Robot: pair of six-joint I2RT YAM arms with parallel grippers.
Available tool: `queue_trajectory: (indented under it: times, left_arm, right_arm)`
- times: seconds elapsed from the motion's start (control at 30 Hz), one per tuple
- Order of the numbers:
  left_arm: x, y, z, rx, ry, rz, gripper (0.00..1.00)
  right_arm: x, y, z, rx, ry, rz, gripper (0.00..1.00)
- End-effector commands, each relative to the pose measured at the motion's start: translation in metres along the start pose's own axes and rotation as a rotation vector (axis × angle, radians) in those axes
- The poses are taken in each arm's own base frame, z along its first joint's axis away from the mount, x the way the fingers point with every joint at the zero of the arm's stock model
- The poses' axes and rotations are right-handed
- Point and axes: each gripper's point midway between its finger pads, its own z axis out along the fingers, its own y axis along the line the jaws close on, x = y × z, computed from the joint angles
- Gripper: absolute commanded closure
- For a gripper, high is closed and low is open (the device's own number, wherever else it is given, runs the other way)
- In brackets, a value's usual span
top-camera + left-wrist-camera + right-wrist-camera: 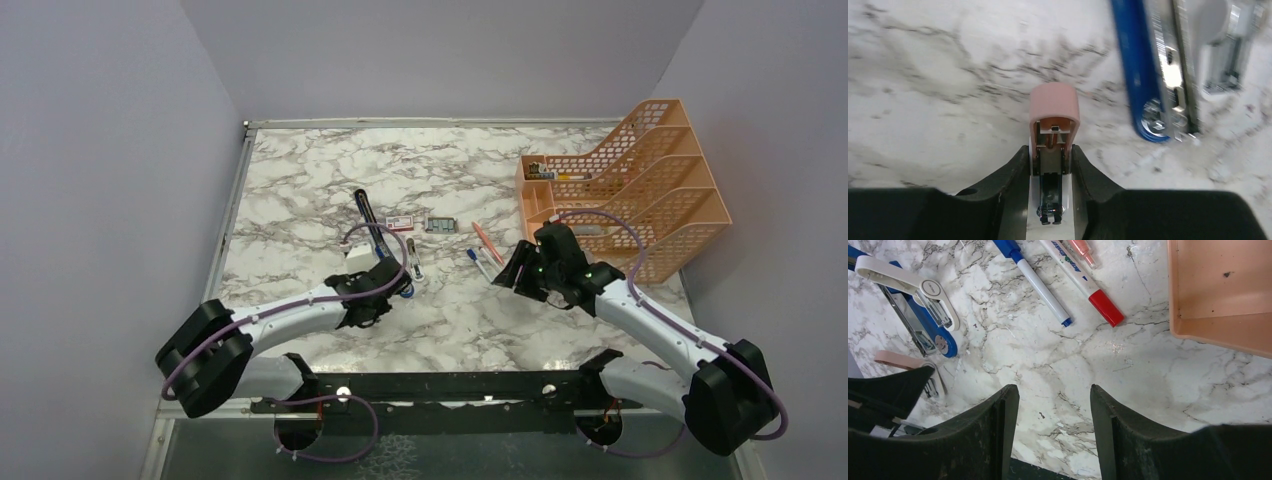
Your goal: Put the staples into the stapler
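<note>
The blue stapler point(380, 238) lies opened on the marble, its silver channel bared and its arm swung open point(908, 315) point(1138, 75). The staples' red-and-white sleeve point(398, 222) and grey tray point(440, 225) sit just behind it. My left gripper point(372, 270) point(1050, 152) is beside the stapler's near end, shut on a small pink-topped, white-based object point(1054, 107) with a metal channel inside. My right gripper point(515, 268) point(1054, 390) hovers open over bare marble to the right, with nothing between its fingers.
A blue-capped pen point(1040, 287) and a red-capped pen point(1083, 282) lie ahead of the right gripper, with a pinkish pen beyond them. An orange mesh file organizer point(625, 195) point(1220, 290) stands at the right rear. Grey walls enclose the table.
</note>
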Motion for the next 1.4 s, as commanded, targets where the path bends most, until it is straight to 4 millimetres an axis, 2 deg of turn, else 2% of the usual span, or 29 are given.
queue_trajectory:
  times: [0.0,0.17,0.4,0.5,0.7,0.8,1.1,1.37]
  left_arm:
    - [-0.017,0.055,0.003,-0.146,-0.044,-0.038,0.77]
    - [-0.043,0.064,0.015,-0.142,-0.093,-0.094,0.77]
    - [-0.063,0.049,0.031,-0.074,-0.118,-0.139,0.77]
    - [-0.064,0.043,0.037,-0.061,-0.114,-0.141,0.76]
    - [-0.058,0.044,0.041,-0.069,-0.088,-0.137,0.67]
    - [-0.058,0.042,0.039,-0.054,-0.086,-0.141,0.62]
    - [-0.064,0.048,0.024,-0.068,-0.105,-0.162,0.35]
    - [-0.094,0.048,-0.006,-0.055,-0.191,-0.176,0.17]
  right_arm:
    - [-0.003,0.006,0.001,-0.034,-0.001,-0.015,0.41]
    - [-0.002,0.007,0.003,-0.035,0.008,-0.021,0.41]
    - [-0.003,0.007,0.003,-0.032,0.008,-0.025,0.41]
    - [-0.003,0.007,0.003,-0.031,0.007,-0.027,0.41]
    - [-0.004,0.006,0.005,-0.025,0.006,-0.030,0.41]
    - [-0.004,0.006,0.004,-0.024,0.010,-0.030,0.41]
    - [-0.005,0.009,0.001,-0.038,0.002,-0.036,0.41]
    - [-0.012,0.014,-0.007,-0.052,-0.022,-0.050,0.41]
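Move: The left hand already holds the opened pink stapler close above the marble; the bare spot it goes to, left of the blue stapler, lies about 6 cm ahead and 6 cm to the left, a centimetre lower. The opened blue stapler has its middle some 13 cm ahead and 2 cm to the right, the white stapler 10 cm ahead and 9 cm right. From the right hand that spot is roughly 42 cm left, 2 cm ahead and 7 cm down. Still pinching the pink stapler, the left hand carries it low and level, first mostly left and then forward, about 6 cm each way, away from the blue stapler's near end, turning some 10 degrees counter-clockwise. There the hand all but stops, opens its fingers wide, lets go of the pink stapler and rises about 2 cm straight off it. ##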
